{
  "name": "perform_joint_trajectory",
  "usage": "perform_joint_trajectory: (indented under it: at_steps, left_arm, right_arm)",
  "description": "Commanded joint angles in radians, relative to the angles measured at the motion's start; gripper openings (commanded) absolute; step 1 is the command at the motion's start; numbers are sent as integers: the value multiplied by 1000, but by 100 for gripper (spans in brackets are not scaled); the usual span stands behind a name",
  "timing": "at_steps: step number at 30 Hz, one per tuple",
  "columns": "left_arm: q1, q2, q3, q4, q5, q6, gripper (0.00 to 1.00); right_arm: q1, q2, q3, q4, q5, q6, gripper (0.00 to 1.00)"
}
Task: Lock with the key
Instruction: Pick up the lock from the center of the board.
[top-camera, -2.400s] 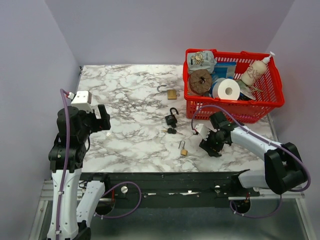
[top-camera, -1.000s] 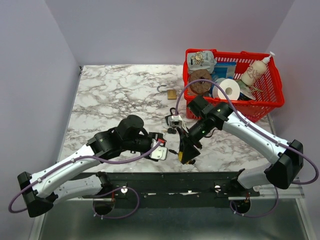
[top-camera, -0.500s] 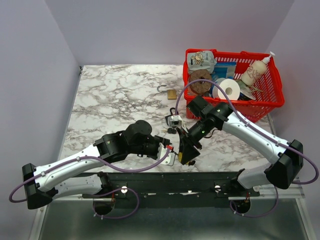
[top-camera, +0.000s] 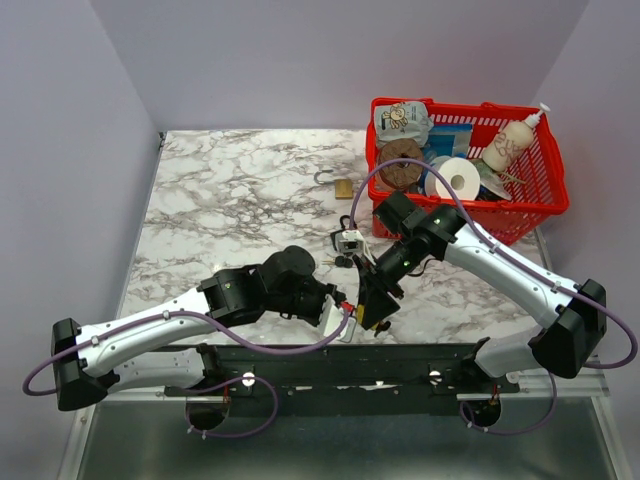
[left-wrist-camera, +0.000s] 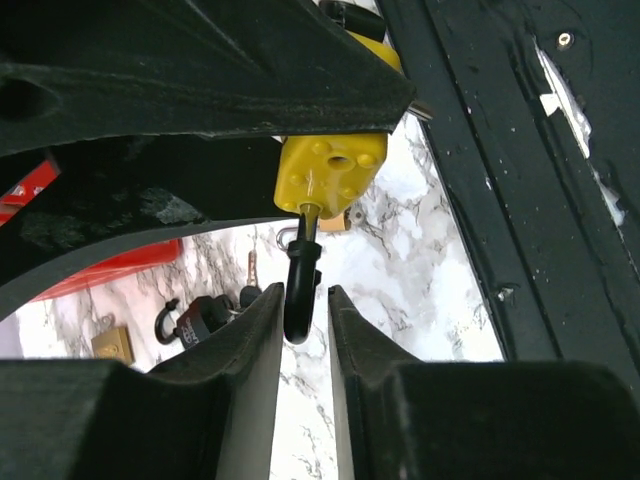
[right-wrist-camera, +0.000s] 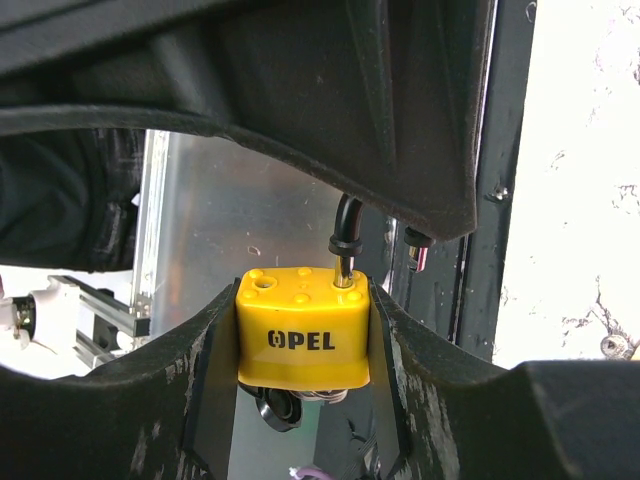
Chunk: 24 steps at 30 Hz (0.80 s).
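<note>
A yellow padlock (right-wrist-camera: 303, 330) marked OPEL is held above the table's front edge, with my right gripper (right-wrist-camera: 303, 296) shut on its body; it shows in the overhead view as the padlock (top-camera: 375, 312). Its black shackle (left-wrist-camera: 300, 290) stands raised out of the body (left-wrist-camera: 330, 175). Under the body hang the key's black head (right-wrist-camera: 275, 405) and a metal ring. My left gripper (left-wrist-camera: 303, 300) has come in from the left, its fingers (left-wrist-camera: 262, 320) flanking the shackle's bend with a thin gap on the right side. From above, this left gripper (top-camera: 345, 318) sits right beside the right gripper (top-camera: 372, 300).
A red basket (top-camera: 470, 215) full of items stands at the back right. A black padlock (left-wrist-camera: 195, 320) with loose keys (top-camera: 343, 262) lies mid-table, and a brass padlock (top-camera: 343, 187) lies farther back. The dark frame (top-camera: 430, 360) runs just below both grippers.
The left arm has swung right toward the held padlock and its fingers have narrowed around the shackle. The right arm has moved up with the lock.
</note>
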Motion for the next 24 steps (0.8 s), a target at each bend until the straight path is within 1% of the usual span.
perform_joint_trajectory:
  at_steps: [1,2,4,5,6,7,8,9,10,11,12,14,18,19,20,21,22,24]
  left_arm:
    - [-9,7,18,-18,-16,15,27]
    - [-11,9,22,-19,-16,9,22]
    - [-11,11,27,-21,-17,1,18]
    - [-11,12,32,-22,-17,0,8]
    - [-11,14,33,-24,-17,-6,2]
    - [-11,12,35,-26,-13,-13,0]
    - [-11,9,36,-30,-3,-23,0]
    - [-6,0,35,-35,12,-49,0]
    - [-2,-6,32,-39,23,-65,0]
    - [4,-15,19,-41,50,-88,0]
    - [26,-35,13,-41,67,-108,0]
    - [52,-55,5,-56,116,-157,0]
    - [110,-104,4,-39,165,-246,0]
    - [150,-109,8,-32,179,-273,0]
    - [171,-111,16,-23,199,-337,0]
    - [199,-108,36,-19,245,-365,0]
    - [242,-106,48,-21,263,-387,0]
    - [276,-106,82,-29,297,-433,0]
  right_arm:
    - [9,-8,20,21,-20,23,9]
    - [9,-7,17,26,-17,29,9]
    - [9,-7,15,35,-14,38,9]
    - [9,-7,18,38,-14,43,10]
    - [9,-5,20,41,-11,44,16]
    - [9,-5,23,41,-3,46,25]
    - [9,-7,43,40,10,46,39]
    - [7,-11,58,27,50,44,70]
    - [3,-10,69,21,63,37,79]
    - [-2,-11,78,13,73,30,85]
    - [-8,-25,75,12,99,24,94]
    - [-29,-42,67,15,129,6,100]
    - [-49,-53,95,-26,201,-52,100]
    - [-62,-54,122,-36,207,-74,100]
    - [-69,-56,138,-43,212,-86,100]
    - [-77,-62,153,-51,222,-97,100]
    - [-97,-71,179,-48,248,-114,100]
    - [-115,-128,195,-4,268,-117,100]
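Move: The left hand's parted fingers straddle the black-sleeved shackle of the yellow lock, whose middle is about 4 cm to that hand's right and 2 cm back, nearly level. The right hand still grips the lock body at its hand point, the left fingertips being some 4 cm left and 2 cm ahead. On the table roughly 17 cm below the left hand: small brass padlock 7 cm ahead, 4 cm right; keys 16 cm straight ahead; black padlock 22 cm ahead, 1 cm left. The left fingers shut and pinch the lock's sleeved shackle while the right hand keeps hold of the body; then the right fingers spread wide, let go, and back off about 5 cm forward and slightly up. With the shackle pinched, the left hand draws some 3 to 4 cm to its left, dipping briefly before it rises, and turns roughly 20 degrees. ##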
